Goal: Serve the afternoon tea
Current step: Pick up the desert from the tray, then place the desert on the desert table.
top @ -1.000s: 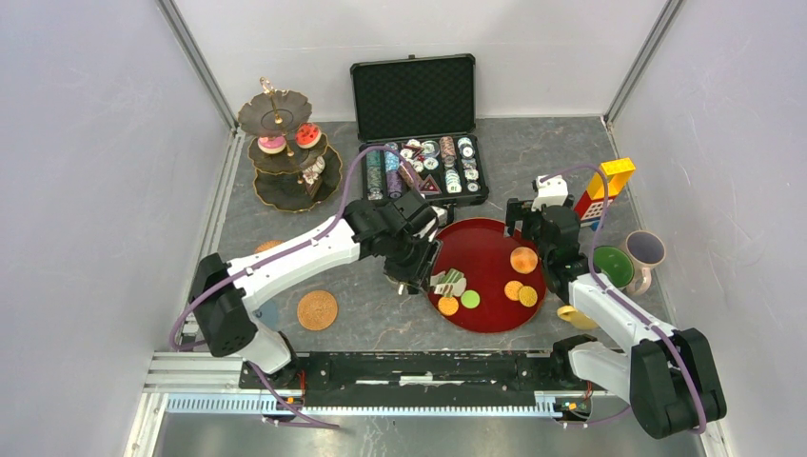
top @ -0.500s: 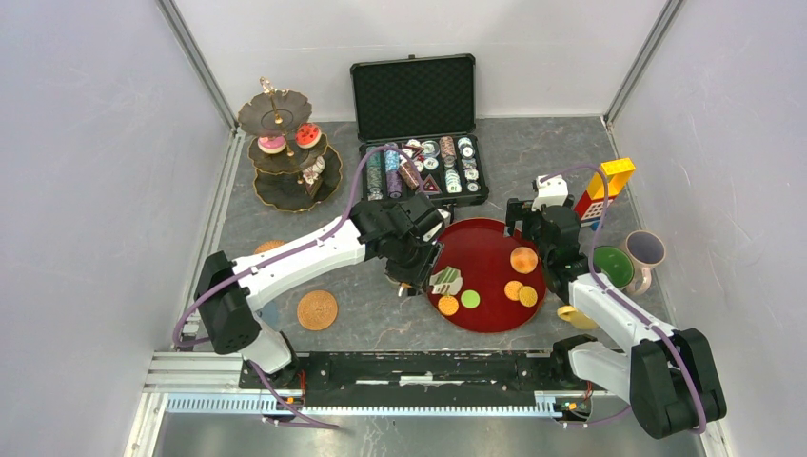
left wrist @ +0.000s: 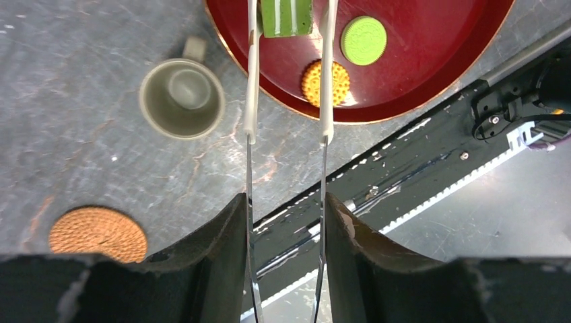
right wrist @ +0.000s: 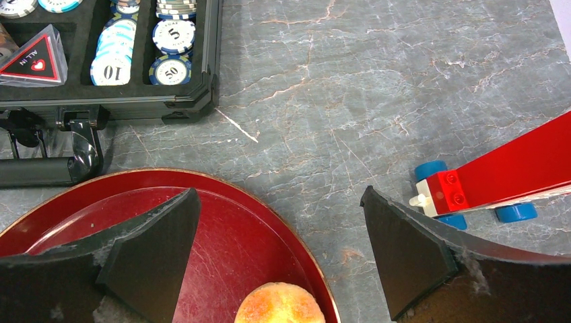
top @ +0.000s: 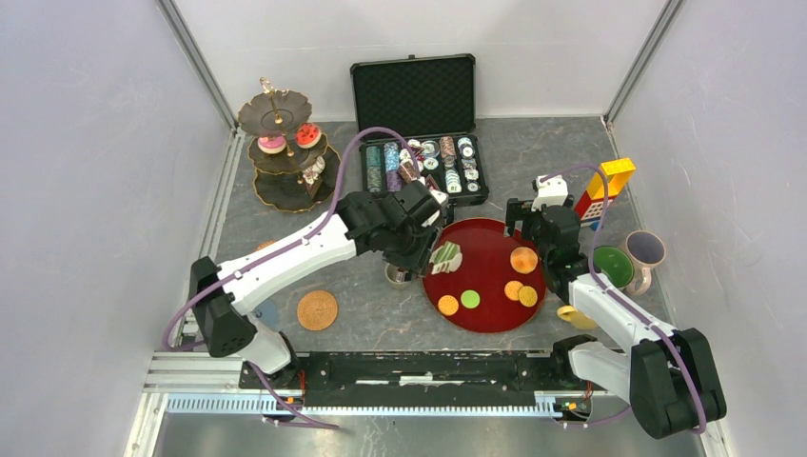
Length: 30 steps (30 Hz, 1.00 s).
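My left gripper [left wrist: 285,202] is shut on a pair of metal tongs [left wrist: 250,101]. The tongs' white tips pinch a green-striped cake slice [left wrist: 286,15], held over the left rim of the red tray [top: 495,309]. On the tray lie an orange bun [top: 523,259], orange rounds [top: 447,305] and a green round [top: 470,299]. A grey mug [left wrist: 182,98] stands just left of the tray. The dark tiered stand [top: 284,195] at the far left carries a pink donut [top: 271,144]. My right gripper [right wrist: 279,195] is open above the tray's far edge, the bun [right wrist: 279,304] below it.
An open black case of poker chips [top: 419,167] lies behind the tray. A red-yellow block tower [top: 604,190] leans at the right, near green [top: 612,266], pink [top: 645,249] and yellow [top: 576,317] mugs. A woven coaster [top: 317,309] lies front left.
The left arm has drawn back and away from the front edge, carrying the cake slice in the tongs. The grey mug now shows beside the tray. The right arm has not moved.
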Each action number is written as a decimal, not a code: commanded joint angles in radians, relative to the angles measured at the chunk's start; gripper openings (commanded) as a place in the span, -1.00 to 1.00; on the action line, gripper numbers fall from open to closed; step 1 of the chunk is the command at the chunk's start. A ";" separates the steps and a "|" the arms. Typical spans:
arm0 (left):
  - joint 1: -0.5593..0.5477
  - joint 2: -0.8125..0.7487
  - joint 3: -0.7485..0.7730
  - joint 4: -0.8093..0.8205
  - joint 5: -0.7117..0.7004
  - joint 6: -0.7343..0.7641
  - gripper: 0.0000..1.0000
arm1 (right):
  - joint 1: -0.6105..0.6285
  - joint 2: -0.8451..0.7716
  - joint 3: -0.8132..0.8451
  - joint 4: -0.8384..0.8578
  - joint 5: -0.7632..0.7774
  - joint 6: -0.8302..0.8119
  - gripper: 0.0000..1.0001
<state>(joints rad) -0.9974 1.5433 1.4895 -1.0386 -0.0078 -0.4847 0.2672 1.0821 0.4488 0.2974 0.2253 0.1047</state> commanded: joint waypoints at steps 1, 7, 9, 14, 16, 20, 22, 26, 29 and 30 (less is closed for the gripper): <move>0.018 -0.080 0.093 -0.075 -0.150 0.081 -0.46 | -0.003 0.008 0.044 0.030 -0.008 0.006 0.96; 0.172 -0.166 0.023 -0.101 -0.187 0.135 -0.53 | -0.003 0.006 0.044 0.029 -0.009 0.006 0.96; 0.250 -0.204 -0.037 -0.074 -0.187 0.154 -0.55 | -0.003 0.005 0.044 0.028 -0.009 0.007 0.96; 0.455 -0.322 -0.199 0.043 -0.195 0.163 -0.60 | -0.003 0.001 0.041 0.027 -0.003 0.007 0.96; 0.527 -0.372 -0.256 0.109 -0.191 0.154 -0.60 | -0.003 0.001 0.041 0.029 -0.006 0.006 0.96; 0.620 -0.430 -0.338 0.194 -0.218 0.123 -0.60 | -0.003 0.000 0.041 0.028 -0.005 0.006 0.96; 0.664 -0.450 -0.370 0.234 -0.226 0.118 -0.60 | -0.004 -0.002 0.039 0.029 -0.003 0.006 0.96; 0.773 -0.494 -0.429 0.341 -0.239 0.085 -0.56 | -0.005 -0.003 0.037 0.030 -0.006 0.006 0.96; 0.860 -0.487 -0.458 0.397 -0.157 0.042 -0.56 | -0.005 -0.003 0.037 0.030 -0.009 0.006 0.96; 0.882 -0.476 -0.460 0.404 -0.132 0.034 -0.57 | -0.005 -0.004 0.037 0.030 -0.008 0.006 0.96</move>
<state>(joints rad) -0.1947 1.0702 1.0451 -0.7872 -0.2050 -0.3870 0.2672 1.0832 0.4503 0.2974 0.2207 0.1047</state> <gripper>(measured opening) 0.479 0.981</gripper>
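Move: The left hand holds the tongs, the green striped cake already clear of the tray in their tips, some 7 cm ahead, 7 cm right and 9 cm below the hand. The stand's bottom tier lies about 28 cm ahead, 28 cm left and 15 cm lower; the grey mug 4 cm ahead, 3 cm left, the far woven mat 10 cm ahead, 34 cm left, the chip case 30 cm ahead, 2 cm right. From the idle right hand, that tier is 10 cm ahead, 56 cm left. Keeping its grip on the tongs with the cake pinched in their tips, the left hand swings about 26 cm left and 11 cm forward, away from the tray and towards the stand's bottom tier, first rising 3 to 4 cm and then sinking back to near its starting height. On the way the wrist turns counter-clockwise by nearly 50 degrees and the fingers tip up somewhat, so the tongs come round to reach ahead towards the tier's front edge. ##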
